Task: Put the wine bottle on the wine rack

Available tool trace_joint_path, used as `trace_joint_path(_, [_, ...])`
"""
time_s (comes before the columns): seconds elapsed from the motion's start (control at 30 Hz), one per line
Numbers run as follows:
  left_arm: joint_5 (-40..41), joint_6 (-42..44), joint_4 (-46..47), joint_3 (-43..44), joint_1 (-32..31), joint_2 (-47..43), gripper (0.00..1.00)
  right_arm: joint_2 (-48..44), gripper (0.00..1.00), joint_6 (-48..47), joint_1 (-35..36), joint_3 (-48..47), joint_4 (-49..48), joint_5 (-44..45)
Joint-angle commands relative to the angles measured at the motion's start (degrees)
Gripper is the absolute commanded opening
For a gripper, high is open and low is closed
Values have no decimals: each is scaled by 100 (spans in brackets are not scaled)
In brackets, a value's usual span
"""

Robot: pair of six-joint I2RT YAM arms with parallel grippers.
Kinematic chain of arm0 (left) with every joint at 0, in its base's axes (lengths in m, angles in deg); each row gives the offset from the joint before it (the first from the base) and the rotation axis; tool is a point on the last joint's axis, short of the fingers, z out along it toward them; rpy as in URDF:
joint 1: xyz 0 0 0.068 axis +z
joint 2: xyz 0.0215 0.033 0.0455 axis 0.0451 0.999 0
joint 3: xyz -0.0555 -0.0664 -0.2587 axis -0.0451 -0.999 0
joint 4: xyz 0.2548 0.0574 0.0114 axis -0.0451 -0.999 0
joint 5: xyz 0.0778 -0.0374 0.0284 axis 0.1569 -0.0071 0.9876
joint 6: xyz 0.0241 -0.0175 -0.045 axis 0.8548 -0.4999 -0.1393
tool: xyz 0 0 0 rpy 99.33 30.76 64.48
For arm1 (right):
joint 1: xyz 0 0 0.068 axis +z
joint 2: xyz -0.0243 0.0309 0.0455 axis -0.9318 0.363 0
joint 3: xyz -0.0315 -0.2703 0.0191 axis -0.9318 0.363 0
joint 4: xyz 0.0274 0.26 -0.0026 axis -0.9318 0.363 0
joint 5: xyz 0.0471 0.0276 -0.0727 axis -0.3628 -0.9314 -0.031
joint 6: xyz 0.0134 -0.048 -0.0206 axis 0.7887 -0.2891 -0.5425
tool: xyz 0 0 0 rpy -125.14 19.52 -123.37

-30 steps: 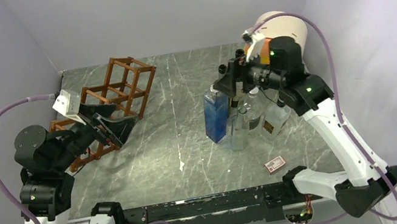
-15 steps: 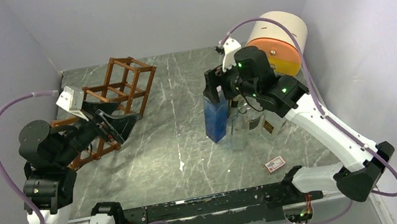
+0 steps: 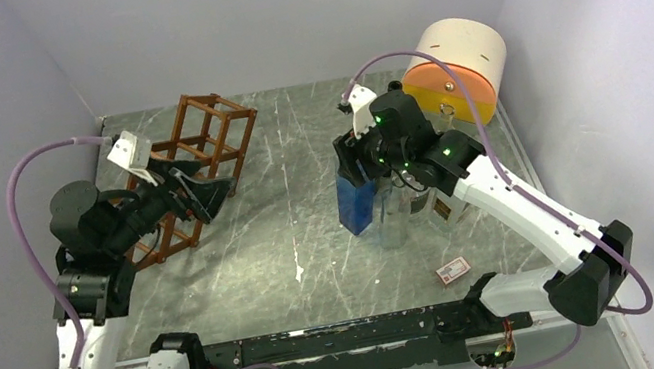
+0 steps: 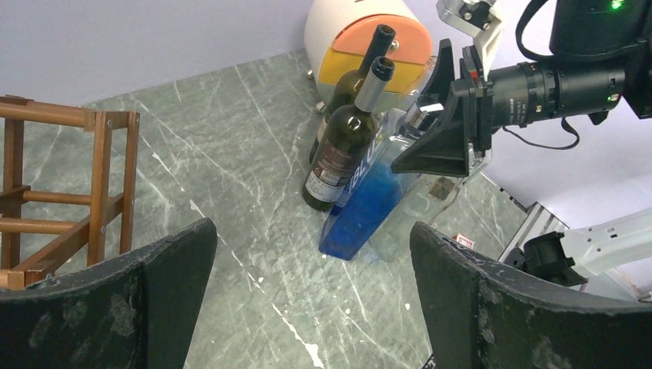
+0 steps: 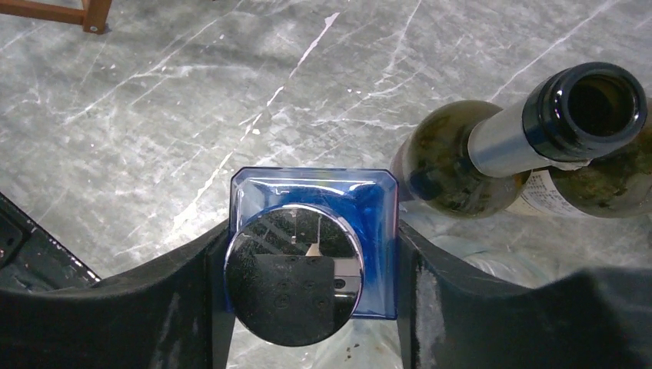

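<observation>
The reddish-brown wine rack stands at the back left, and its bars show in the left wrist view. A blue square bottle with a chrome cap stands mid-table. Beside it are two dark green wine bottles, one with an open neck. My right gripper is over the blue bottle's top, and its fingers press both sides of the blue shoulder. In front of the rack, my left gripper hangs open and empty.
A white and orange cylinder lies at the back right. A clear bottle stands next to the blue one. A small red card lies near the front right. Grey walls enclose the table on three sides.
My right gripper has moved left and down onto the blue bottle's top, and its jaws have narrowed against it. The left arm has shifted slightly right and up, still open.
</observation>
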Motion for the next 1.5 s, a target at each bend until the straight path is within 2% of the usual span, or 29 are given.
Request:
trace_joint_path(0.0, [-163, 167, 537, -134, 71, 88, 100, 6, 50, -264, 48, 107, -332, -162])
trace_joint_path(0.07, [-216, 203, 752, -245, 75, 159, 100, -11, 42, -298, 44, 143, -413, -135])
trace_joint_path(0.23, [-717, 284, 1582, -633, 58, 374, 99, -49, 31, -14, 46, -12, -741, -120])
trace_joint_path(0.33, [-857, 286, 2077, -938, -35, 448, 100, -135, 29, 482, 46, -21, -1231, -235])
trace_joint_path(0.53, [-538, 726, 3038, -1746, -625, 425, 100, -224, 24, 1550, 47, 39, -2004, -413])
trace_joint_path(0.7, [120, 1803, 2799, -1803, -1402, 902, 98, -215, 22, 2313, 45, -5, -2414, -440])
trace_joint_path(0.8, [786, 2892, 2416, -1741, -1832, 1310, 99, -369, 17, 2810, 46, 222, -2977, -418])
trace_joint_path(0.9, [1222, 3195, 2157, -1557, -1955, 1621, 99, -525, 17, 3054, 46, 436, -3365, -437])
trace_joint_path(1.27, [156, 3444, 2612, -1931, -1994, 1683, 100, -673, 16, 3889, 44, 767, -4019, -455])
trace_joint_path(1.47, [183, 3228, 2801, -1848, -2007, 1919, 99, -664, 16, 4212, 47, 875, -4221, -648])
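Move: The blue bottle stands about 27 cm to the left hand's right and 6 cm ahead, its middle roughly 23 cm lower; the right hand already grips its upper end, with its middle some 11 cm below that hand. From the right hand, the wine rack lies about 40 cm left, 8 cm ahead and 15 cm lower; the nearest wine bottle is 8 cm ahead and 4 cm right, a clear bottle 5 cm back and 7 cm right. Down about 15 cm and some 9 cm to its right, ending slightly farther out, the left hand travels with its fingers kept wide open towards the lower end of the blue bottle, rolling its left side up. The right hand keeps its grip on the bottle's upper end, pauses briefly, then lifts and shifts left while rolling about 40 degrees, left side up, swinging the bottle's base towards the left hand. ##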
